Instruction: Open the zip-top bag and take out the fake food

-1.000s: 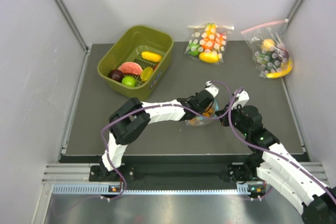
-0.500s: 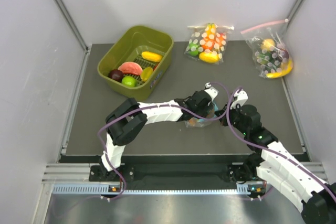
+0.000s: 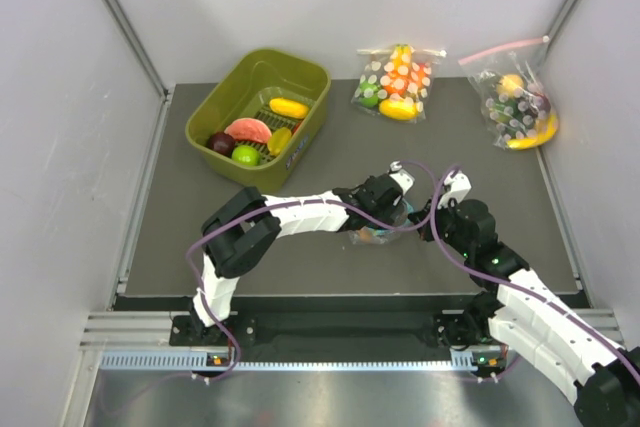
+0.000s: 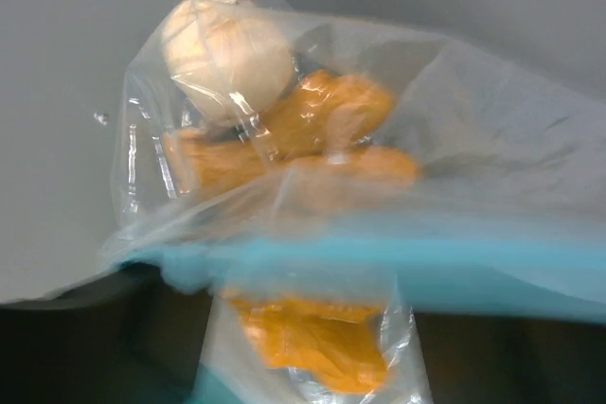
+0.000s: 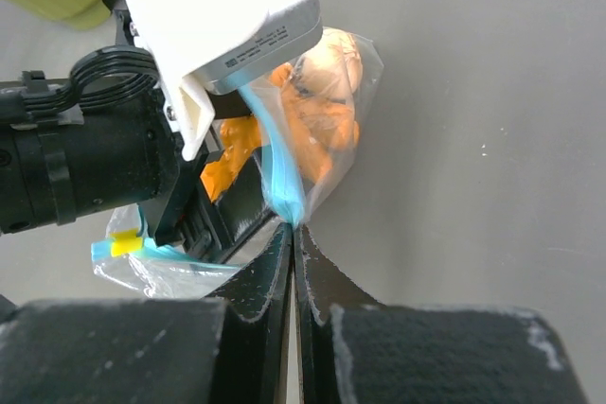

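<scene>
The zip-top bag (image 3: 377,234) lies mid-table, clear with a light-blue zip strip (image 4: 445,276). Inside it are orange fake food pieces (image 4: 331,120) and a pale round piece (image 4: 222,40). My right gripper (image 5: 295,232) is shut on the end of the blue strip (image 5: 281,182). My left gripper (image 3: 390,207) hangs right over the bag's mouth, its jaws spread wide. An orange piece (image 4: 317,342) wrapped in plastic sits loosely between them. It also shows in the right wrist view as an orange piece (image 5: 232,150) between the left fingers.
An olive bin (image 3: 303,75) holding toy fruit stands at the back left. Two white-dotted bags with pink strips lie at the back, one in the middle (image 3: 398,82) and one at the right (image 3: 520,107). Grey walls close in both sides.
My left gripper has opened from nearly closed and dropped a little towards the bag. The orange piece it held up has sunk with the bag. The right gripper has kept its pinch.
</scene>
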Controlling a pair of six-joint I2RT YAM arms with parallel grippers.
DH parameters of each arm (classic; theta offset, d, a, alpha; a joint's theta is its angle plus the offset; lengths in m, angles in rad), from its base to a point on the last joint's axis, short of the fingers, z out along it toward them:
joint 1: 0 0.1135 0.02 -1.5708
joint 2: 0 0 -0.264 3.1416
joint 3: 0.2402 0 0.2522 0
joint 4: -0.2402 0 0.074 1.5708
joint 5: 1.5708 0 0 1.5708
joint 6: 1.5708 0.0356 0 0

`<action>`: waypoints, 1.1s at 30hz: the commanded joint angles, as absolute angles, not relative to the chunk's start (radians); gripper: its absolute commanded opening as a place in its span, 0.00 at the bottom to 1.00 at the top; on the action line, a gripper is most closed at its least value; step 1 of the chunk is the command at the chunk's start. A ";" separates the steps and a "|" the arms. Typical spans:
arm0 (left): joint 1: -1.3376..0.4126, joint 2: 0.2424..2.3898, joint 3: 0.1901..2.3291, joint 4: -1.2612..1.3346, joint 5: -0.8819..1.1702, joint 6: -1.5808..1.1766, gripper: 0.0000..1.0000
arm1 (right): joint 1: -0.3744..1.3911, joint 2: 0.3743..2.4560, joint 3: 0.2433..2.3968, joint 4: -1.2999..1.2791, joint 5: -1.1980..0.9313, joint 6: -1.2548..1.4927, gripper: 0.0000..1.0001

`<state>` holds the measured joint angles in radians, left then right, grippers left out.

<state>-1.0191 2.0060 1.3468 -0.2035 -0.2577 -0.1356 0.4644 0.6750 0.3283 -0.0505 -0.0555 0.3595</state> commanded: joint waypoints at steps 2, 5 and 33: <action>-1.019 2.040 1.371 -0.293 -0.291 -0.127 0.63 | 0.472 0.661 0.348 -0.008 -0.032 0.350 0.00; -1.019 2.046 1.364 -0.301 -0.293 -0.130 0.48 | 0.472 0.653 0.347 -0.009 -0.029 0.350 0.00; -0.965 1.683 1.134 0.041 0.118 -0.225 0.25 | 0.472 0.749 0.354 0.009 0.093 0.339 0.00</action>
<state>-0.9783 1.7481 1.1675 -0.0685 0.0319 -0.2127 0.4694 0.7433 0.3279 0.0227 0.0040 0.3588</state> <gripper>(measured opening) 0.417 0.005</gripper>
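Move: The orange food piece to grasp sits between the left fingertips inside the bag mouth, hardly 1 cm below the hand point. Another orange piece lies about 4 cm ahead of the left hand and the pale round piece some 7 cm ahead, 1 cm left, both 2 cm lower. The blue rim pinched by the right gripper is about 4 cm back, 5 cm right and 7 cm up. From the right hand, the target is roughly 4 cm ahead, 5 cm left and 8 cm below. Close the left fingers part-way onto the orange piece, then raise the left gripper about 7 cm towards the bag mouth while drawing it back some 3 cm and rolling its left side down by nearly 20 degrees. Let the left fingers narrow further at the top; keep the right gripper shut on the blue rim, easing it just over 1 cm forward. ##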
